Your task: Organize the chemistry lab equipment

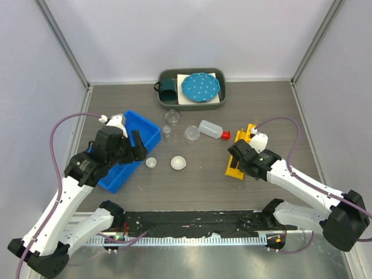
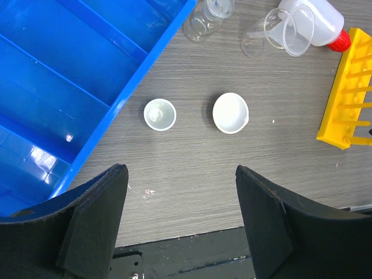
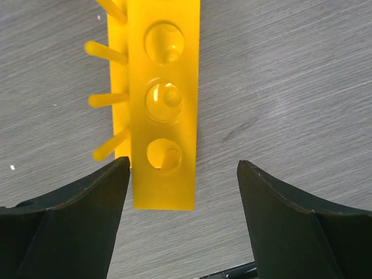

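Observation:
The yellow test-tube rack lies on the table at the right, and my right gripper hovers open over its near end. In the right wrist view the rack's end sits between the open fingers, closer to the left one, and I see no contact. Two small round dishes rest mid-table. My left gripper is open and holds nothing, to the left of them. Farther back are a white squeeze bottle with a red nozzle, a beaker, a funnel and a small clear flask.
A blue divided bin lies at the left, under my left wrist. A grey tray at the back holds a teal mug and a blue dotted plate. A black strip runs along the table's near edge.

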`<action>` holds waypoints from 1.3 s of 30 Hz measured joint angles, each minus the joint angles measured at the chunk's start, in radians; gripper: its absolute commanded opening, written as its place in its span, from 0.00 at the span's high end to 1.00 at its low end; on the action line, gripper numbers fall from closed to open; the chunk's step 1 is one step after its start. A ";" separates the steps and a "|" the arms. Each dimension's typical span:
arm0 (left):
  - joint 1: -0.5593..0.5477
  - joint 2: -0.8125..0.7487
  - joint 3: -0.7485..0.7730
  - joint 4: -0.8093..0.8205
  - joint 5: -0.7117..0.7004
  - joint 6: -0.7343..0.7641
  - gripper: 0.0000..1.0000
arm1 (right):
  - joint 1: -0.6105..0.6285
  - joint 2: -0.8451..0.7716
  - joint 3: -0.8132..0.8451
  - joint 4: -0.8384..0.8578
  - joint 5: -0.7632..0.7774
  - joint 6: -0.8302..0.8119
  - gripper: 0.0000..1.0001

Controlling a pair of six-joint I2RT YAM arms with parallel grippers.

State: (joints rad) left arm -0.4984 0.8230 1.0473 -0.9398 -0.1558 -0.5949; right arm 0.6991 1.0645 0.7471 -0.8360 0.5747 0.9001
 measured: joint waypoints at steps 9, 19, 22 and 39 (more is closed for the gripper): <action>0.000 0.000 0.000 -0.001 0.000 0.000 0.21 | 0.000 0.019 -0.028 0.024 0.008 0.015 0.57; 0.000 0.002 0.000 -0.001 -0.001 0.000 0.21 | -0.059 0.114 -0.002 0.118 0.067 -0.061 0.68; 0.000 0.007 0.000 -0.002 -0.001 0.000 0.21 | -0.148 0.151 0.011 0.190 0.049 -0.133 0.68; 0.000 0.066 0.000 -0.006 -0.019 0.001 0.21 | -0.586 0.633 0.444 0.389 -0.156 -0.380 0.68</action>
State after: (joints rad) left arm -0.4984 0.8886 1.0473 -0.9459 -0.1745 -0.5941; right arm 0.1127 1.6978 1.1912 -0.4469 0.4183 0.5205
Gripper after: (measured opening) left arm 0.790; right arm 0.490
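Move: Just beyond the right hand, whose open fingers already straddle its near end, lies the yellow rack, its middle about 7 cm ahead, 1 cm to the right and some 3 cm lower. The red-capped bottle lies roughly 16 cm ahead and 12 cm to the left; the larger white dish sits about 28 cm left and 1 cm ahead. From the left hand, the rack's middle is about 41 cm right, 7 cm ahead and 16 cm below. Settling about 1 cm lower, the right hand closes its fingers on both sides of the holed bar at the rack's near end. With that pinch kept, it speeds up forward, some 20 cm, and to the right about 9 cm, staying low and nearly level, while turning some 15 degrees clockwise. ##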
